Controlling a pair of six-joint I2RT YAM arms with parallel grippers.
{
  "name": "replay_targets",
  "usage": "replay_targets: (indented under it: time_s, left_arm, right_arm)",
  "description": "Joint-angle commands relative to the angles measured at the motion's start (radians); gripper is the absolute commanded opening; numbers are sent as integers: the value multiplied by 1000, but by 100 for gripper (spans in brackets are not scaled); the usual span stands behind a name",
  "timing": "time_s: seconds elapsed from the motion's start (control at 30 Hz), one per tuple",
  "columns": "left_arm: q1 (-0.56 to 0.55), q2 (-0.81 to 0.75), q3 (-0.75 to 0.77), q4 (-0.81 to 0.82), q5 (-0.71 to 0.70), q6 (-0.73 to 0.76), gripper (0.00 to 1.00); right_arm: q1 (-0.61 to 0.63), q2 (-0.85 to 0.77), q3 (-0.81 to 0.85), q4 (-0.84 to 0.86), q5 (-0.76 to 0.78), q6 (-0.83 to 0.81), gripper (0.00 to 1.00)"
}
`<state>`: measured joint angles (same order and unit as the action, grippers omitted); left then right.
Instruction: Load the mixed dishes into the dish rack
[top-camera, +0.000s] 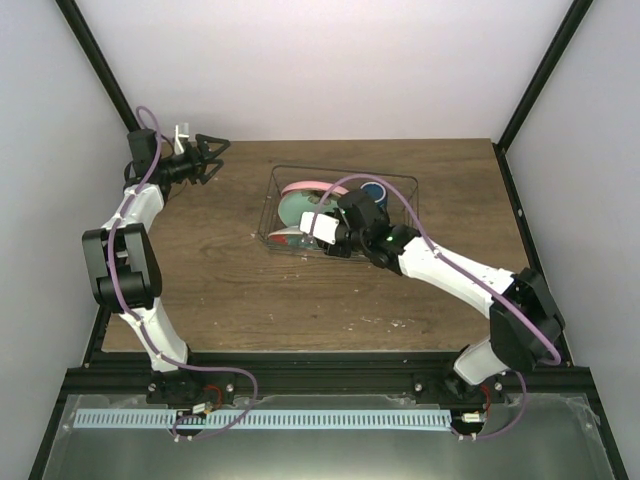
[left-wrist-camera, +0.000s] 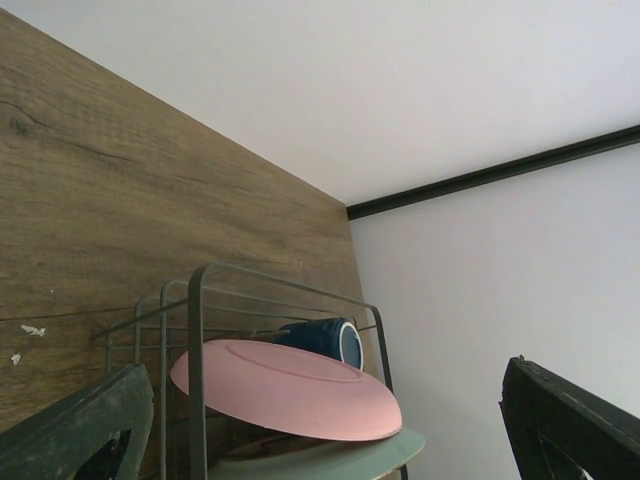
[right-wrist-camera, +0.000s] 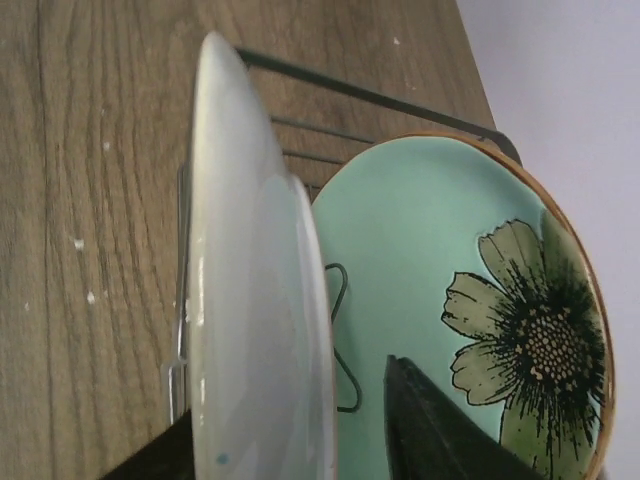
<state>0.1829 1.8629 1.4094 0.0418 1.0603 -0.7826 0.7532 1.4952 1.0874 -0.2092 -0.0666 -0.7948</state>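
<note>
The dish rack (top-camera: 405, 185) stands mid-table. In it a pink plate (top-camera: 305, 188) and a mint-green flower plate (top-camera: 295, 210) lean on edge, with a dark blue mug (top-camera: 374, 192) upright to the right of them. A teal-and-red patterned plate (top-camera: 285, 237) stands at the front. My right gripper (top-camera: 325, 235) straddles that plate's rim. In the right wrist view its pale glossy back (right-wrist-camera: 250, 300) sits between the fingers, with a gap to the right finger (right-wrist-camera: 440, 430), so the gripper (right-wrist-camera: 290, 420) is open. My left gripper (top-camera: 215, 160) hangs open and empty at the far left, facing the rack (left-wrist-camera: 195, 350).
A wire prong (right-wrist-camera: 345, 340) rises between the pale plate and the mint-green plate (right-wrist-camera: 430, 250). Black frame posts run along both table sides. Bare wood lies in front of and left of the rack.
</note>
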Motion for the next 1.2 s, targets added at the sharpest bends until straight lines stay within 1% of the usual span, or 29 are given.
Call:
replay_targets:
  time_s: [0.0,0.1,0.13,0.2,0.27,0.37,0.4,0.47,0.53,0.67,0.8,0.97,1.07,1.13,1.17]
  left_arm:
    - [6,25,5,30,20,2,96]
    - [7,30,9,34,22,-2,96]
    - [6,31,8,37,22,-3,96]
    - [6,33,11,43,22,-9,96]
    - [6,35,14,47,21,-11,96]
    - [6,39,24,45,19,-9,96]
    - [6,40,28,43,19,-9,96]
    - [6,46,35,41,17,-9,96]
    - [6,52,41,40,16,-11,96]
    - [6,62,59,25,12,-3,96]
    - [6,71,72,-23,-4,35,96]
    - [5,72,69,-128,-40,125,96]
    - [1,65,58,-207,-84,190,96]
    - [-2,59,56,-267,-123,236,97]
    - [-7,56,57,-300,-149,261,99]
  right_arm:
    - [13,-22,69,34,0,21,41]
    - [16,-30,86,0,4,39,60]
    - [18,-35,95,-13,7,47,65]
    - [19,-49,116,-44,13,68,71]
    - [20,-69,135,-66,25,95,80]
    - [19,-114,150,-63,53,144,97]
    - [18,-132,152,-53,58,166,100]
    - [11,-163,161,-26,61,236,100]
    - [-21,-160,191,-11,53,325,100]
    - [-118,-101,276,-17,30,492,100]
    - [-189,-18,380,-60,90,576,100]
    - [-358,93,536,-171,120,756,100]
    - [-433,165,614,-255,176,831,100]
    - [-494,206,658,-312,177,892,100]
    - [-529,225,673,-334,169,925,100]
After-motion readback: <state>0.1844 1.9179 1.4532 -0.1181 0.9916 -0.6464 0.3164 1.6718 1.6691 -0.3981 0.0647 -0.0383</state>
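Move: In the rack's near slots, the right hand still has its barely opened fingers around the upper edge of the front plate, whose middle is about 5 cm left, 1 cm ahead and 6 cm below. The green flowered plate stands some 7 cm ahead and 3 cm left, the bowl about 4 cm ahead and 10 cm right, the mug some 12 cm ahead and 10 cm right. From the left hand, the front plate is about 16 cm back and 21 cm right. Opening its fingers the rest of the way, the right hand lets go of the front plate and rises clear, slowly at first. It then sweeps forward and right, about 18 cm each way and ending some 15 cm higher, out towards the rack's far right side, while turning some 50 degrees clockwise with its left side rolling up. The left hand, open and empty, sinks about 4 cm. ##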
